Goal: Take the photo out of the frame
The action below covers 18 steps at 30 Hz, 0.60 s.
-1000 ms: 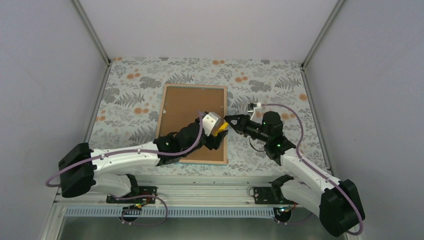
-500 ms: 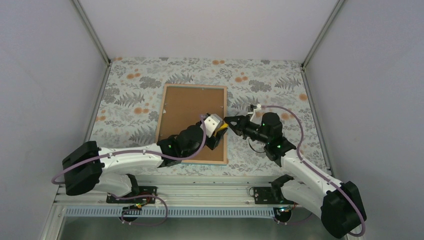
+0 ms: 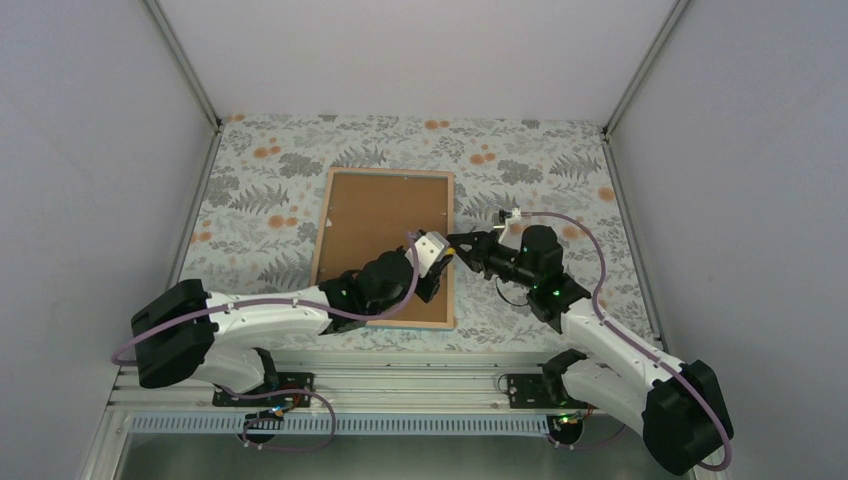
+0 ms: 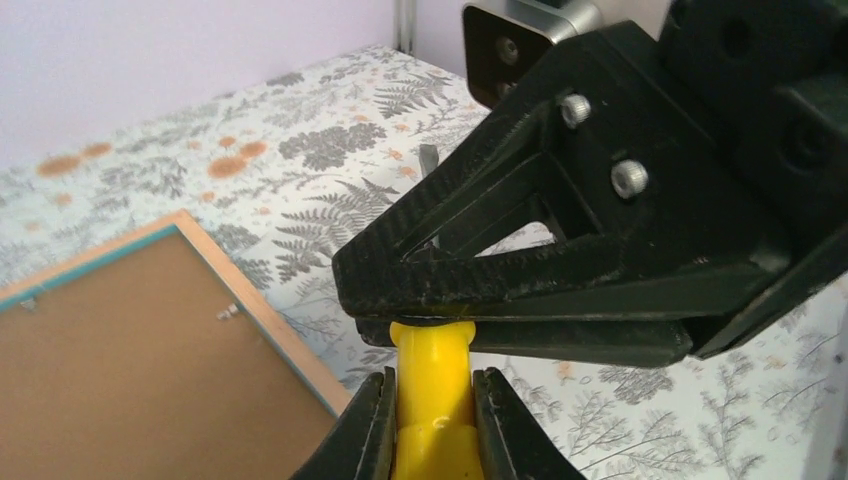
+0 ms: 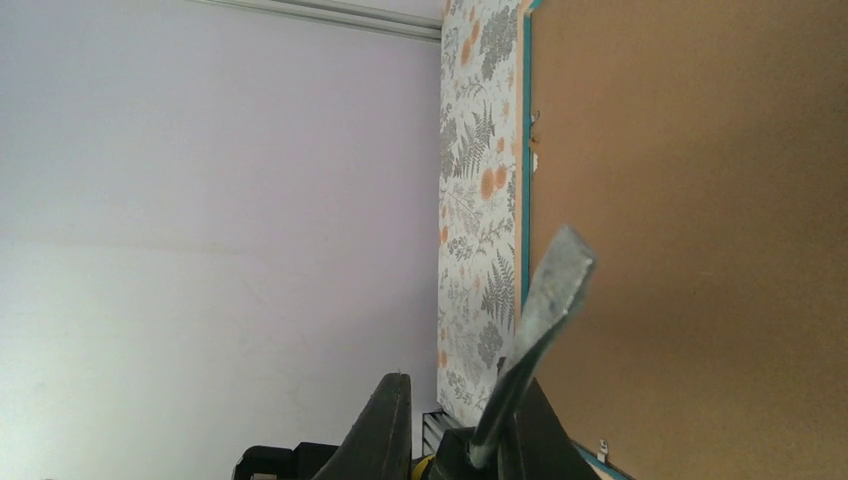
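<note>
The frame [image 3: 322,232] lies face down on the table, with its light wood rim and turquoise edge [image 5: 524,200] showing. A brown backing board [image 3: 385,215] covers it, so the photo is hidden. Over the frame's right edge, my right gripper [image 3: 458,243] is shut on the head of a yellow-handled screwdriver [image 4: 432,365]. Its flat grey blade [image 5: 548,295] sticks out past the right gripper's fingers. My left gripper [image 4: 432,400] is shut on the yellow handle, with a finger pressed against each side. The two grippers meet tip to tip.
Small metal tabs [image 4: 229,312] hold the backing board along the rim. The table has a fern-and-flower cloth [image 3: 260,200]. Grey walls stand on three sides, with metal posts at the back corners. Both arms reach to the middle of the frame's right edge.
My left gripper has closed its fingers onto the yellow handle and edged closer to the right gripper. The right gripper has stayed shut on the tool, shifting slightly left.
</note>
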Motion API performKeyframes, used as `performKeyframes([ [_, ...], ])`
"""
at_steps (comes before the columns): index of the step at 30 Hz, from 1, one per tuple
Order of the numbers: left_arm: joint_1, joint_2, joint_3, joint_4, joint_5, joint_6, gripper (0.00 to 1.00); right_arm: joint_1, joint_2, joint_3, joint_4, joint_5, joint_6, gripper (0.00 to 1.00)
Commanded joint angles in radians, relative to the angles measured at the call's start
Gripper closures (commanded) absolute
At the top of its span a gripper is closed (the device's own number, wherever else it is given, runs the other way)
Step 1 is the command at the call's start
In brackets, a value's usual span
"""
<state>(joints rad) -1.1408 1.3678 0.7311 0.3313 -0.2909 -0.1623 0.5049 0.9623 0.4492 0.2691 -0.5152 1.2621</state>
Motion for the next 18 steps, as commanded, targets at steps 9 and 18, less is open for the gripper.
performKeyframes([
  [9,0.06,-0.038,-0.046,-0.026,0.039,-0.053,0.98,0.009,-0.008,0.08,-0.139,0.118,-0.233,0.82],
  [18,0.163,-0.105,-0.108,-0.096,0.116,-0.031,0.98,0.004,0.016,0.164,-0.27,0.239,-0.59,0.58],
])
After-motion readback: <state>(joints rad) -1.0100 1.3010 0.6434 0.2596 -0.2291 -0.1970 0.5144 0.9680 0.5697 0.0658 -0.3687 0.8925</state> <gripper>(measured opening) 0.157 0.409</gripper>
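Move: The left hand grips the screwdriver's yellow handle over the face-down frame, with the tool's neck about 3 cm ahead and 3 cm right. The clip on the frame's right edge lies some 17 cm ahead, 2 cm right and 17 cm below; the middle of the backing is roughly 8 cm ahead and 12 cm left, about as low. The right hand has the screwdriver's neck right between its fingers; from it that clip is about 15 cm ahead, 2 cm right and 17 cm down. The right fingers let go of the screwdriver's neck, opening by about a third of their range while that hand eases 2 cm forward and slightly right and rolls some 20 degrees. Keeping its grip on the handle, the left hand waits for the release, then draws the tool away to the left, down and forward over the frame's backing, about 6 cm in all. ##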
